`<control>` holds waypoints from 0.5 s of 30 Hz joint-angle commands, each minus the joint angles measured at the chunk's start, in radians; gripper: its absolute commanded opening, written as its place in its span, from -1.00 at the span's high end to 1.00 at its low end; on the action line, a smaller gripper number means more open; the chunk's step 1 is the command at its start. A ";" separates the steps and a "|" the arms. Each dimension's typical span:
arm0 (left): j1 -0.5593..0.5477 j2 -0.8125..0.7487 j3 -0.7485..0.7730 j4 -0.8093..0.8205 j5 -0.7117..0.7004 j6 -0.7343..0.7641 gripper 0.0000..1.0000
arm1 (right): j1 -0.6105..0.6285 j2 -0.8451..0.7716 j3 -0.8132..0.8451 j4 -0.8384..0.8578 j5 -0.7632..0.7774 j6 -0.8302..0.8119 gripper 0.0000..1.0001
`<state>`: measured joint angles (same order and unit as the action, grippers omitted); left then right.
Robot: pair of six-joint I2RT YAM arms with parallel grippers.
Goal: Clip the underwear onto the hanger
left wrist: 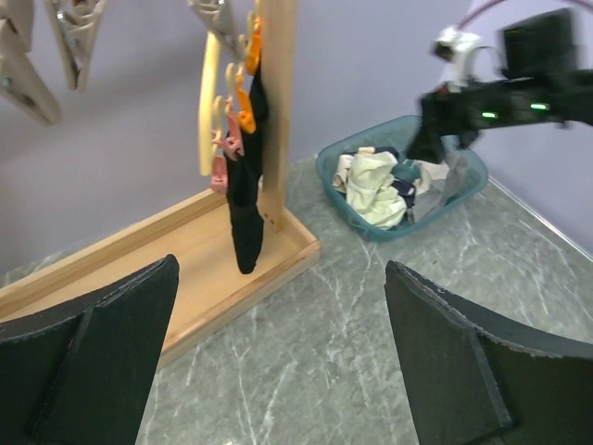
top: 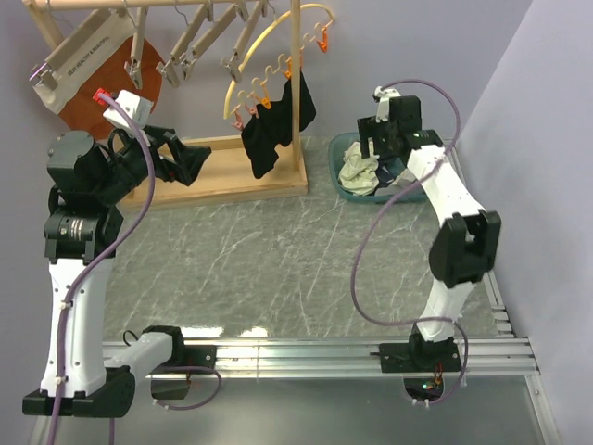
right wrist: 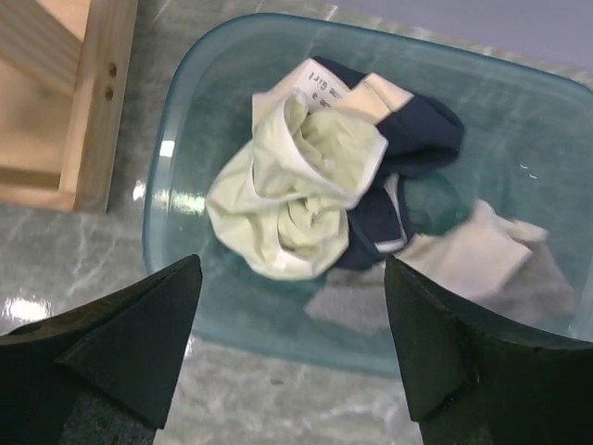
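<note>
The underwear (right wrist: 296, 185), pale cream-yellow and crumpled, lies in a teal basin (right wrist: 185, 139) at the back right of the table; it also shows in the top view (top: 357, 171) and the left wrist view (left wrist: 375, 190). My right gripper (right wrist: 292, 343) hovers open just over the basin's near rim, nothing between its fingers; in the top view the right gripper (top: 380, 139) hangs above the basin (top: 347, 193). Several light-wood hangers (top: 199, 42) hang tilted from the rail at the top. My left gripper (top: 190, 162) is open and empty beside the rack base, with marble between its fingers (left wrist: 278, 352).
A wooden rack base (top: 232, 171) and post (top: 298, 93) stand at the back. A yellow hoop (top: 269, 46) with orange pegs holds a black garment (top: 273, 125). Rust-orange briefs (top: 102, 79) hang at the top left. A navy garment (right wrist: 417, 139) and pale cloth (right wrist: 482, 250) share the basin.
</note>
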<state>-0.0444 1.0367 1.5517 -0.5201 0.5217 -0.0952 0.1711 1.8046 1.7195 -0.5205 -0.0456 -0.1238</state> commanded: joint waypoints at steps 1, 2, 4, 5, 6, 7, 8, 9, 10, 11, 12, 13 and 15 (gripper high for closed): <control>0.002 -0.033 -0.012 0.028 0.064 0.020 -0.97 | -0.018 0.117 0.124 -0.018 -0.046 0.079 -0.71; 0.001 -0.036 -0.013 0.022 0.060 0.020 -0.98 | -0.021 0.140 0.162 -0.013 -0.051 0.088 -0.71; 0.001 -0.040 -0.024 0.017 0.058 0.018 -0.98 | -0.027 0.203 0.199 -0.003 -0.059 0.104 -0.71; 0.001 -0.043 -0.033 0.014 0.058 0.015 -0.98 | -0.028 0.225 0.239 -0.009 -0.059 0.108 -0.71; 0.001 -0.046 -0.038 0.014 0.058 0.012 -0.98 | -0.031 0.245 0.261 -0.015 -0.068 0.115 -0.71; 0.001 -0.049 -0.041 0.014 0.061 0.012 -0.98 | -0.033 0.281 0.279 -0.029 -0.071 0.118 -0.71; 0.001 -0.049 -0.047 0.015 0.058 0.012 -0.98 | -0.032 0.298 0.305 -0.033 -0.074 0.121 -0.71; 0.001 -0.050 -0.048 0.015 0.058 0.011 -0.98 | -0.033 0.311 0.313 -0.036 -0.079 0.119 -0.72; 0.001 -0.049 -0.048 0.015 0.054 0.011 -0.98 | -0.033 0.335 0.316 -0.038 -0.082 0.116 -0.73; 0.003 -0.049 -0.048 0.017 0.052 0.009 -0.98 | -0.035 0.344 0.316 -0.036 -0.082 0.112 -0.72; 0.002 -0.047 -0.048 0.017 0.051 0.008 -0.98 | -0.035 0.354 0.315 -0.036 -0.083 0.099 -0.73; 0.001 -0.043 -0.047 0.019 0.051 0.008 -0.99 | -0.035 0.366 0.313 -0.036 -0.083 0.092 -0.72; 0.003 -0.037 -0.042 0.015 0.051 0.008 -0.99 | -0.035 0.380 0.313 -0.041 -0.085 0.072 -0.67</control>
<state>-0.0444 0.9993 1.5047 -0.5228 0.5575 -0.0902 0.1452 2.1723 1.9858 -0.5571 -0.1181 -0.0345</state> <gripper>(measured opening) 0.992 0.840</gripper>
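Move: The pale green underwear lies in the basket about 12 cm ahead of the right gripper, 1 cm to its left and some 19 cm below. At that same depth, the navy underwear is about 4 cm farther out than the green one and 8 cm to its right, and the grey cloth about 6 cm nearer and 13 cm to its right. From the left gripper the green underwear is roughly 33 cm ahead, 40 cm right and 43 cm down. Bring the right gripper down into the basket area, sinking about 9 cm and reaching some 6 cm forward, towards the pale green underwear. Let the forward reach die out so that the last stretch drops almost straight down. Tip the fingers about 10 degrees further downward on the way and keep them open, stopping short of the cloth. ##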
